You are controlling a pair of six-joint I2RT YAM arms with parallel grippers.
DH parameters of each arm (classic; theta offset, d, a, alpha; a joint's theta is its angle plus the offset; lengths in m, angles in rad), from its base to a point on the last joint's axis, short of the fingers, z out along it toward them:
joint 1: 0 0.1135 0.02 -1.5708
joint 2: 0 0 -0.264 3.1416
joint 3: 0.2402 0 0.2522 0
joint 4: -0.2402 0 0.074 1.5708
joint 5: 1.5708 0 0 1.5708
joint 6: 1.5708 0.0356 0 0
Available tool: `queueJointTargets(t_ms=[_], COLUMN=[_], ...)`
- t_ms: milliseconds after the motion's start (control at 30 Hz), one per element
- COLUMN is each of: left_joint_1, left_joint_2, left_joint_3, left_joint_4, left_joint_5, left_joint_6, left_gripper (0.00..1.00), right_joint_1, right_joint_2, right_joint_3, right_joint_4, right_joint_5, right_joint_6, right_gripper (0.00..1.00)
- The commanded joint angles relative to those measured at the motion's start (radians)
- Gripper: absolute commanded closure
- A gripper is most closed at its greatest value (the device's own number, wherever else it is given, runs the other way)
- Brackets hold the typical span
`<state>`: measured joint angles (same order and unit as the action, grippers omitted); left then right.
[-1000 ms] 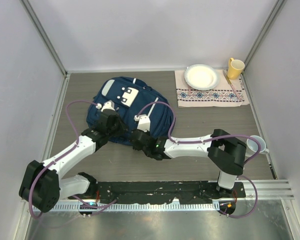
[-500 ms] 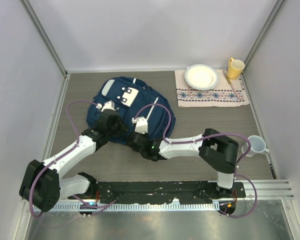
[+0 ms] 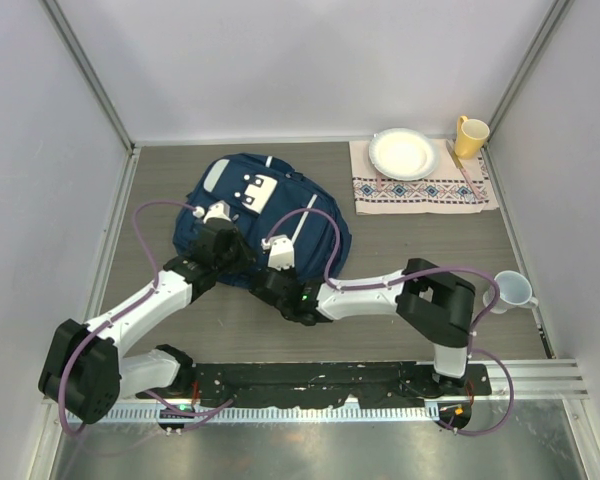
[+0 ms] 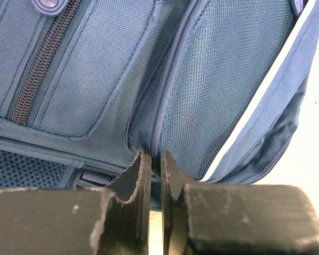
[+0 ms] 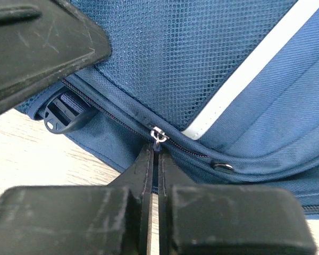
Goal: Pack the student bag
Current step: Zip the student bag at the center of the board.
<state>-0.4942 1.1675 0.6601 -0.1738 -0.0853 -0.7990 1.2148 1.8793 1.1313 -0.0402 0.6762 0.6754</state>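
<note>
The student bag (image 3: 270, 195) lies flat at the table's left middle, navy with a white buckle patch. Both arms reach to its near edge. My left gripper (image 3: 235, 262) is shut on a fold of the bag's fabric (image 4: 149, 122) beside a pale stripe (image 4: 260, 95). My right gripper (image 3: 265, 280) is shut on the small pull tab hanging from the silver zipper slider (image 5: 158, 134) on the bag's edge seam. The zipper (image 5: 106, 111) looks closed along the stretch that shows. A black strap buckle (image 5: 69, 114) sits just left of the slider.
An embroidered placemat (image 3: 480, 190) at the back right carries a white plate (image 3: 403, 153), with a yellow mug (image 3: 470, 136) beside it. A pale cup (image 3: 515, 290) stands by the right wall. Walls close in the table's left, back and right sides.
My right gripper has slid a little left along the bag's near edge and its jaws have closed on the zipper pull. The left arm has held still.
</note>
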Motion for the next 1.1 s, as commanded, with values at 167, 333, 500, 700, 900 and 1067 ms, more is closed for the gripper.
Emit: queueJointTargets(t_ms=[167,333,500,700,900,1067], left_joint_1=[-0.003,-0.003,-0.001,-0.001,-0.001,0.005], left_joint_2=[-0.017,-0.029,-0.043,-0.055,-0.089,-0.127], left_joint_3=[0.035,0.035,0.029,0.029,0.015,0.004], left_joint_4=[-0.026,-0.044,-0.049,-0.069,-0.092,-0.095], left_joint_5=[-0.042,-0.059,-0.07,-0.08,-0.068,0.033], left_joint_6=[0.087,0.106,0.113,0.13,0.179,0.251], left_gripper=[1.0,1.0,1.0,1.0,1.0,1.0], right_joint_1=[-0.011,-0.021,-0.035,-0.058,-0.135,-0.167], right_joint_2=[-0.278,-0.345,-0.394,-0.44,-0.522,-0.568], right_joint_3=[-0.122,-0.179,-0.229,-0.281,-0.333,-0.367], right_joint_4=[-0.016,-0.088,-0.096,-0.11,-0.09,-0.038], right_joint_5=[0.086,0.083,0.051,0.043,-0.009,-0.04], right_joint_6=[-0.129,-0.152,-0.177,-0.183,-0.181,-0.22], right_gripper=[0.99,0.99,0.99,0.99,0.99,0.99])
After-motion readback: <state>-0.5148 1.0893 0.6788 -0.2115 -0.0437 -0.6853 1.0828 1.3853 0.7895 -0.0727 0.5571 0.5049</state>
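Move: The student bag's zip pull is already pinched in the right hand. It is headed for the bag's near right corner, about 12 cm to that hand's right, level with it fore and aft and about 1 cm lower. The white stripe's near end lies roughly 2 cm right and 2 cm ahead, the metal loop 3 cm right and 1 cm back, and the buckle about 5 cm straight left. From the left hand, the pull is some 5 cm right, 3 cm back and 4 cm lower. The zip pull is drawn some 11 cm to the right along the bag's near edge, past the metal loop and towards the bag's near right corner. The right hand keeps its pinch on the pull, climbs about 5 cm, mostly early on, and barely turns. The left hand still grips the bag's fabric fold, rises a couple of centimetres and turns slightly clockwise. ##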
